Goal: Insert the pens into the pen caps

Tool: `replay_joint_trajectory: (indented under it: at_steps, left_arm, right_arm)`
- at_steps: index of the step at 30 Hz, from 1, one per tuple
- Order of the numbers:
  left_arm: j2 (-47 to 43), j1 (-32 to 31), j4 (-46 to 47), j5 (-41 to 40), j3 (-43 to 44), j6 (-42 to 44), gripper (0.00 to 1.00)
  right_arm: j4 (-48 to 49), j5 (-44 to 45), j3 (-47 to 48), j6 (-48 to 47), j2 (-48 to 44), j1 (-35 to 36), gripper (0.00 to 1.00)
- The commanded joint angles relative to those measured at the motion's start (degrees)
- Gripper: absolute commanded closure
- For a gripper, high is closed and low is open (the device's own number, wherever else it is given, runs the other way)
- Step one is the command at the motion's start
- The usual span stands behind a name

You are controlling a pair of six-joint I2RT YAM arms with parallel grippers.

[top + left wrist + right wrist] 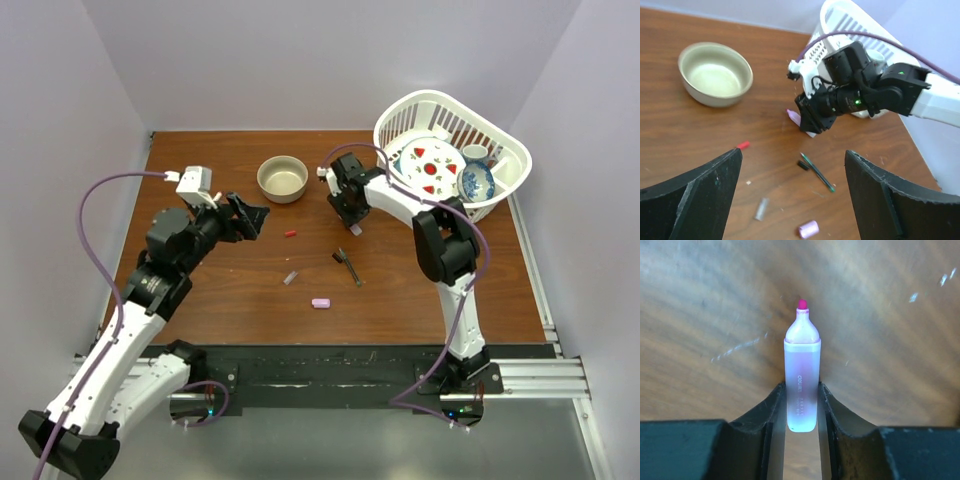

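Observation:
My right gripper [802, 388] is shut on the chunky pink marker [802, 365]. The marker's uncapped pink tip points away over the wood, and both fingers press its sides. From the left wrist view the marker [793, 116] pokes out under the right gripper [812, 122]. My left gripper [794, 152] is open and holds nothing, hovering above the table. Below it lie the red cap [743, 145], grey cap [761, 209], pink cap [809, 229] and a dark pen [817, 172] with a greenish tip. From above I see the pink cap [321, 303], grey cap [290, 277] and red cap [291, 233].
A tan bowl [283, 178] stands at the back centre. A white basket [398, 125] holding dishes sits at the back right, just behind the right arm. A short black piece [803, 165] lies beside the dark pen.

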Motion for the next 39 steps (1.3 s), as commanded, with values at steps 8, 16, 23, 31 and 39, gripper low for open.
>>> replay_joint_trajectory:
  at_steps: [8, 16, 23, 31, 39]
  left_arm:
    - [11.0, 0.3, 9.9, 9.1, -2.7, -13.6, 0.18]
    - [19.3, 0.2, 23.5, 18.0, -2.1, -17.8, 0.27]
    - [22.8, -0.5, 27.8, 21.0, -3.4, -19.6, 0.35]
    - [26.4, -1.2, 30.8, 25.2, -4.6, -21.1, 0.54]
    - [26.5, -1.1, 32.0, 34.2, -4.2, -21.8, 1.00]
  right_arm:
    - [17.8, -2.6, -22.8, 16.2, -29.5, 7.8, 0.91]
    - [23.9, -2.5, -30.6, 22.7, -42.3, 15.0, 0.91]
    - [27.4, 0.2, -30.2, 25.3, -44.2, 18.4, 0.91]
    - [29.2, 1.7, -28.0, 26.6, -42.9, 18.9, 0.91]
    - [27.7, -3.3, -27.9, 24.4, -43.2, 18.9, 0.63]
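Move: The right fingers already hold the pink pen near its tail, low over the table; the open left gripper that meets it is about 15 cm back, 24 cm to the left and 27 cm above. From the left hand, the pen's middle is about 17 cm ahead, 22 cm to the right and 27 cm below. At table level, the red cap is about 13 cm ahead and 6 cm right of the left hand, the black cap 6 cm ahead and 18 cm right. Keeping its grip on the pink pen, the right hand lifts it some 19 cm while drawing it back about 14 cm and left about 10 cm towards the left gripper, rolling roughly 40 degrees so that the pen's tip rises. The left hand meanwhile goes right about 11 cm and down about 6 cm, turning clockwise and tipping downward, its open fingers narrowing until they pinch the pen's upper barrel just below the neck as the right fingers still hold the tail end. ##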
